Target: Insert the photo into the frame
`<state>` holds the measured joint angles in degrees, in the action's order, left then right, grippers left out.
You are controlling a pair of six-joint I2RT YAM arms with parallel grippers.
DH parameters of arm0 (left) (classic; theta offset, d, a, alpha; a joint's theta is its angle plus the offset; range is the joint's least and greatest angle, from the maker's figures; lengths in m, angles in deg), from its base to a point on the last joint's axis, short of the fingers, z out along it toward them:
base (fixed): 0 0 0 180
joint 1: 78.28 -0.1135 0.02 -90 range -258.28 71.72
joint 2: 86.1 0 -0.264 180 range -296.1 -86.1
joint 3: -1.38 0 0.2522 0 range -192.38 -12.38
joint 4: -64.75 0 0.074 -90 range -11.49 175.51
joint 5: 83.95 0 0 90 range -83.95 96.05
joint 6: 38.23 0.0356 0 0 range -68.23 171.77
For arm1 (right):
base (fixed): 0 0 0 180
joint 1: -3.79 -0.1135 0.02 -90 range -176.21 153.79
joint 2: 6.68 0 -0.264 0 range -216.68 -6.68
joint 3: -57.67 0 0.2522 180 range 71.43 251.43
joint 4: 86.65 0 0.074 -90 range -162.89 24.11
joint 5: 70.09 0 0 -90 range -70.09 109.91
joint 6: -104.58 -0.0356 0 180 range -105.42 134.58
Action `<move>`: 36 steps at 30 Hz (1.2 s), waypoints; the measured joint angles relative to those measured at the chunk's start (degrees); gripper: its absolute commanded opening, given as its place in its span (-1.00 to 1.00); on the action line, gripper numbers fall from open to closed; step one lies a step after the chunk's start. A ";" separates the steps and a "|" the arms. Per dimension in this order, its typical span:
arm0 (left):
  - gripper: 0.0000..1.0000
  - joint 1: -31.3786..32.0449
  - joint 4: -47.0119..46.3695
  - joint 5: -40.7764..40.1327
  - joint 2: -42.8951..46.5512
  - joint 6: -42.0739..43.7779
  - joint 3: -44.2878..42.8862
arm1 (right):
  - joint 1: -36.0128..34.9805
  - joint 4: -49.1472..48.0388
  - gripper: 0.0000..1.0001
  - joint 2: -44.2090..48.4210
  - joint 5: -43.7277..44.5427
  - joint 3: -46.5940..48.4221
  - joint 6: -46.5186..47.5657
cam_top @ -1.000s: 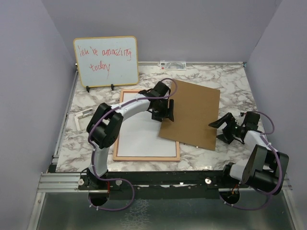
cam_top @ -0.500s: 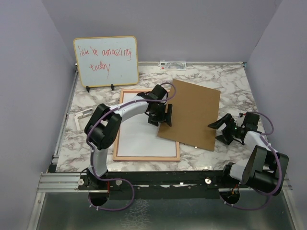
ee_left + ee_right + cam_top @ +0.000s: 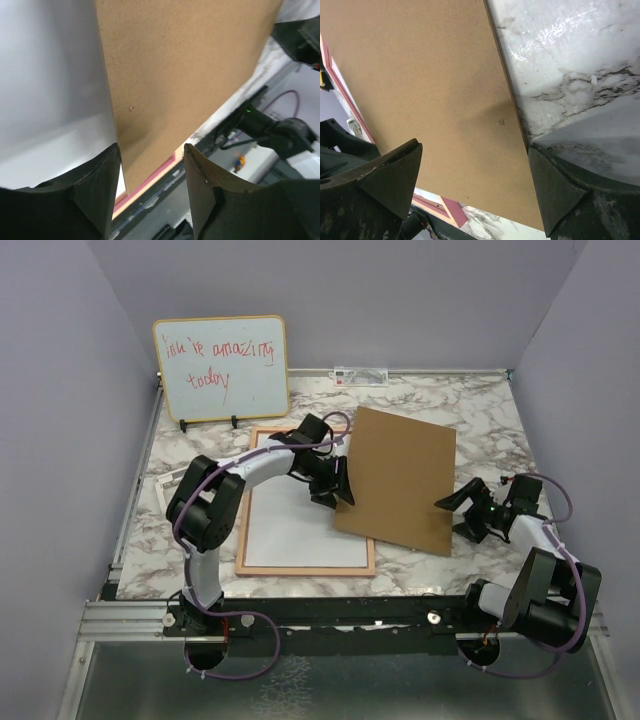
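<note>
The frame (image 3: 305, 570) lies flat on the marble table, thin pinkish wood border showing. Inside it the photo (image 3: 290, 530) lies white side up; its picture side is hidden. The brown backing board (image 3: 400, 475) rests askew to the right, its left edge overlapping the frame's right side. My left gripper (image 3: 338, 492) is at that left edge, open, with the board between its jaws. In the left wrist view the board (image 3: 180, 65) and the white photo (image 3: 50, 90) lie beyond the left gripper (image 3: 151, 150). My right gripper (image 3: 455, 515) stands open at the board's right edge (image 3: 430, 75).
A yellow-edged whiteboard (image 3: 222, 368) with red handwriting stands at the back left. A small metal piece (image 3: 170, 480) lies left of the frame, and a label strip (image 3: 360, 375) sits at the back edge. Grey walls close in on three sides.
My left gripper has moved a little towards me at the board's left edge. The board's far corner has shifted a little left. The right arm has barely moved.
</note>
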<state>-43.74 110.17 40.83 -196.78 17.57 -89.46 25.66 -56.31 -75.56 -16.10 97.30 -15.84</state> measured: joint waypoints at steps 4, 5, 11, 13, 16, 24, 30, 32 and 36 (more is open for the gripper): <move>-0.03 -1.46 -3.74 5.92 2.58 -4.37 2.54 | 0.20 -0.15 0.80 0.31 0.79 -0.02 0.07; -0.07 -1.73 -4.79 7.13 3.06 -5.38 2.99 | 0.31 -0.26 0.80 0.37 0.92 -0.04 0.09; -0.24 -1.46 -17.14 15.63 4.17 -14.84 6.25 | 0.24 -0.52 0.79 0.72 0.22 -0.81 -0.22; -0.34 -1.09 -20.87 17.55 4.20 -17.68 6.67 | 0.24 -0.68 0.78 0.81 -0.15 -1.07 -0.48; -0.67 -0.96 -24.28 18.56 4.26 -20.11 6.67 | 0.20 -0.74 0.77 0.92 -1.05 -1.46 -0.96; -1.00 -1.77 -20.92 17.31 4.31 -17.42 2.73 | -0.26 4.22 0.75 4.35 1.36 -0.20 0.24; -1.00 -4.33 -17.86 15.69 4.31 -17.51 -2.14 | -0.81 2.12 0.68 15.54 6.16 7.37 -2.16; -1.00 -5.40 -17.22 15.37 4.31 -19.30 -4.39 | -2.10 0.22 0.70 17.14 6.54 11.63 -1.90; -1.00 -6.75 -15.85 14.08 4.31 -23.98 -8.96 | -8.48 -3.43 0.81 17.84 6.84 21.07 3.72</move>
<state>-50.49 94.33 54.91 -192.47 -6.41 -98.42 17.18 -59.75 -57.72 -9.26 118.37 -12.12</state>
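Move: The brown board's left edge runs between the left hand's half-open fingers, close to its near-left corner; the board's middle lies about 15 cm to the right and 5 cm farther out, some 3 cm lower. The frame with the white sheet in it is centred 7 cm to the left, level with the hand and about 4 cm below it. From the right hand, whose finger stands at the right edge, the board's middle is 11 cm left and 9 cm ahead. The left hand rises about 8 cm and eases 4 cm right while tilting its fingers up some 25 degrees until they point nearly level to the right, closing them on the board's left edge near the near corner, then, still gripping, it carries that edge about 7 cm forward and another 7 cm up. The right hand first stays almost still with one wide-open finger at the board's right edge, then comes free late, going quickly up some 22 cm and 7 cm forward over the table, its fingers still open and pitching upward by about 40 degrees. ##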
